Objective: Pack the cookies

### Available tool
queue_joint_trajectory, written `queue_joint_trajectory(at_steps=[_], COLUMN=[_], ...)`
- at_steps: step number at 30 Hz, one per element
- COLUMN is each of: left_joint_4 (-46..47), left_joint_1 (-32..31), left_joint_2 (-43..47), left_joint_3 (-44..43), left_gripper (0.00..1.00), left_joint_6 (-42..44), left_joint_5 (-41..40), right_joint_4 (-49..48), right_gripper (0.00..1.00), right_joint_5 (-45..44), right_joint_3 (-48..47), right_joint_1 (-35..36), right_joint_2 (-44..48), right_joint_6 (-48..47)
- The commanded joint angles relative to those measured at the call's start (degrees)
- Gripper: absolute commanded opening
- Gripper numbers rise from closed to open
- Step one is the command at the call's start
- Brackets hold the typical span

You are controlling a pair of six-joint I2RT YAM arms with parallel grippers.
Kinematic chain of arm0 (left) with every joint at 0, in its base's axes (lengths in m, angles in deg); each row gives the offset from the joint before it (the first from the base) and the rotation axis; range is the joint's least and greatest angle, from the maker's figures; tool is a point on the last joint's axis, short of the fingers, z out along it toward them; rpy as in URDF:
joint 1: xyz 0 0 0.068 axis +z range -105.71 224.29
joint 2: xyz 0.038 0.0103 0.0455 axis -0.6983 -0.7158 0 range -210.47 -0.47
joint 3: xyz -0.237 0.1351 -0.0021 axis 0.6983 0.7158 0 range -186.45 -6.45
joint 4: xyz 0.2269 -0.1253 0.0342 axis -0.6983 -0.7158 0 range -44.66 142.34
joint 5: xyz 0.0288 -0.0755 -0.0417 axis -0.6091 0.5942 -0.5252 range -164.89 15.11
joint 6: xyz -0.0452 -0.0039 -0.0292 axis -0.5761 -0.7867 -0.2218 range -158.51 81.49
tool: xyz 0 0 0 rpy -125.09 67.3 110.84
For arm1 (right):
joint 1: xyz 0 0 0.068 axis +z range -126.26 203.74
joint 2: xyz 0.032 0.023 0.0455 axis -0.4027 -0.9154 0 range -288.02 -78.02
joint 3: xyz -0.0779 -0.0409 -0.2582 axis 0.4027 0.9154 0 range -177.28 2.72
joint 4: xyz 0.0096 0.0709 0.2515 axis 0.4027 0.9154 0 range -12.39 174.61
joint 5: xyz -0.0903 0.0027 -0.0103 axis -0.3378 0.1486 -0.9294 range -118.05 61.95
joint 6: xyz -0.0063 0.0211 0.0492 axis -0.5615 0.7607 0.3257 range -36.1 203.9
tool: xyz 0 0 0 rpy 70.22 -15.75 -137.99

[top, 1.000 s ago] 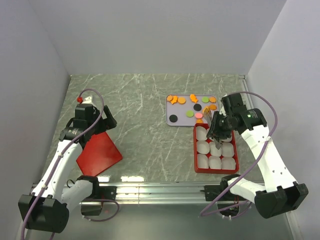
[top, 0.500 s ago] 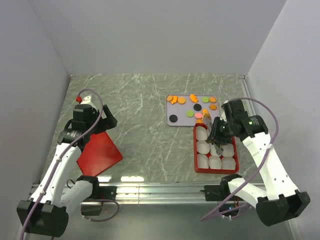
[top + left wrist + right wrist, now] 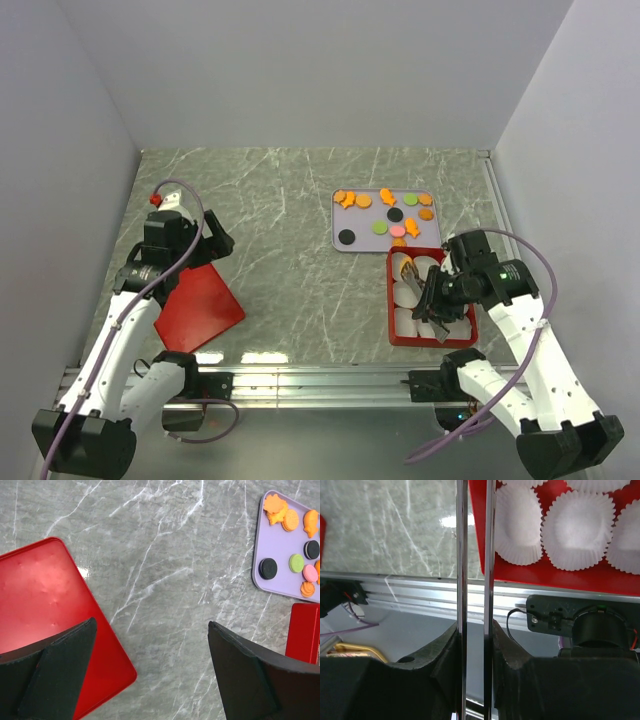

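Observation:
The cookies (image 3: pixel 385 212) lie on a lilac tray (image 3: pixel 341 222): orange, green, black and pink pieces, also in the left wrist view (image 3: pixel 296 563). One orange cookie (image 3: pixel 405 265) hangs over the far-left cup of the red box (image 3: pixel 432 341). My right gripper (image 3: pixel 432 300) hangs over the box, shut on metal tongs (image 3: pixel 462 555) whose two thin blades run between its fingers (image 3: pixel 475 630). The tongs' tips hold that cookie. My left gripper (image 3: pixel 205 240) stands wide open (image 3: pixel 152 625) with nothing between its fingers, above the edge of the red lid (image 3: pixel 40 595).
White paper cups (image 3: pixel 577 522) fill the red box (image 3: pixel 545 575). The red lid (image 3: pixel 198 308) lies flat at the left on the marbled table. An aluminium rail (image 3: pixel 320 380) runs along the near edge, close under the box. White walls enclose the table.
My right arm has drawn back toward the near edge, over the box's near cups, carrying an orange cookie in the tongs to the far-left cup. The left arm has barely shifted.

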Motion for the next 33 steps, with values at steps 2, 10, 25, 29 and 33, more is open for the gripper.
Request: queue_joint_trajectory(at_steps=[2, 10, 25, 29, 33], left_joint_4=[2.1, 1.8, 1.2, 1.2, 1.3], left_joint_1=[-0.6, -1.6, -3.0, -3.0, -3.0], left_joint_2=[1.7, 2.2, 3.0, 3.1, 3.4], left_joint_3=[0.4, 0.4, 0.2, 0.3, 0.3], left_gripper=[0.99, 0.99, 0.99, 0.99, 0.99], left_joint_6=[0.6, 0.1, -0.2, -0.2, 0.0], left_joint_5=[-0.8, -1.4, -3.6, -3.8, -3.6], right_joint_4=[-1.5, -6.8, -10.9, -10.7, -9.0], right_gripper=[0.20, 0.19, 0.45, 0.55, 0.57], right_joint_5=[0.7, -1.1, -2.9, -3.4, -4.6], right_joint_3=[1.0, 1.4, 0.3, -0.1, -2.0], right_joint_1=[0.3, 0.3, 0.2, 0.3, 0.3], right_joint_2=[-0.4, -4.6, -11.0, -11.5, -11.3], right_joint_6=[-1.0, -1.1, -1.5, -1.6, -1.5])
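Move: The right gripper holds tongs whose tips reach out ahead with an orange cookie. The paper cup in the box's far-left corner lies about 15 cm ahead, 2 cm left and 12 cm below this hand. Its right-hand cup neighbour stands some 6 cm to the right of it, the next cup about 7 cm nearer, and the tray's middle 11 cm beyond it and 2 cm farther left. From the left hand the far-left cup lies roughly 36 cm right, 1 cm back and 18 cm lower. Keep the right gripper squeezed on the tongs and ease it down about 1 cm, then send it forward some 4 cm while sinking 2 cm more, bringing the tong tips into the box's far-left cup. As the hand slows, open the fingers partway so the tongs spread and let go of the orange cookie there, keeping the tongs between the fingers. ##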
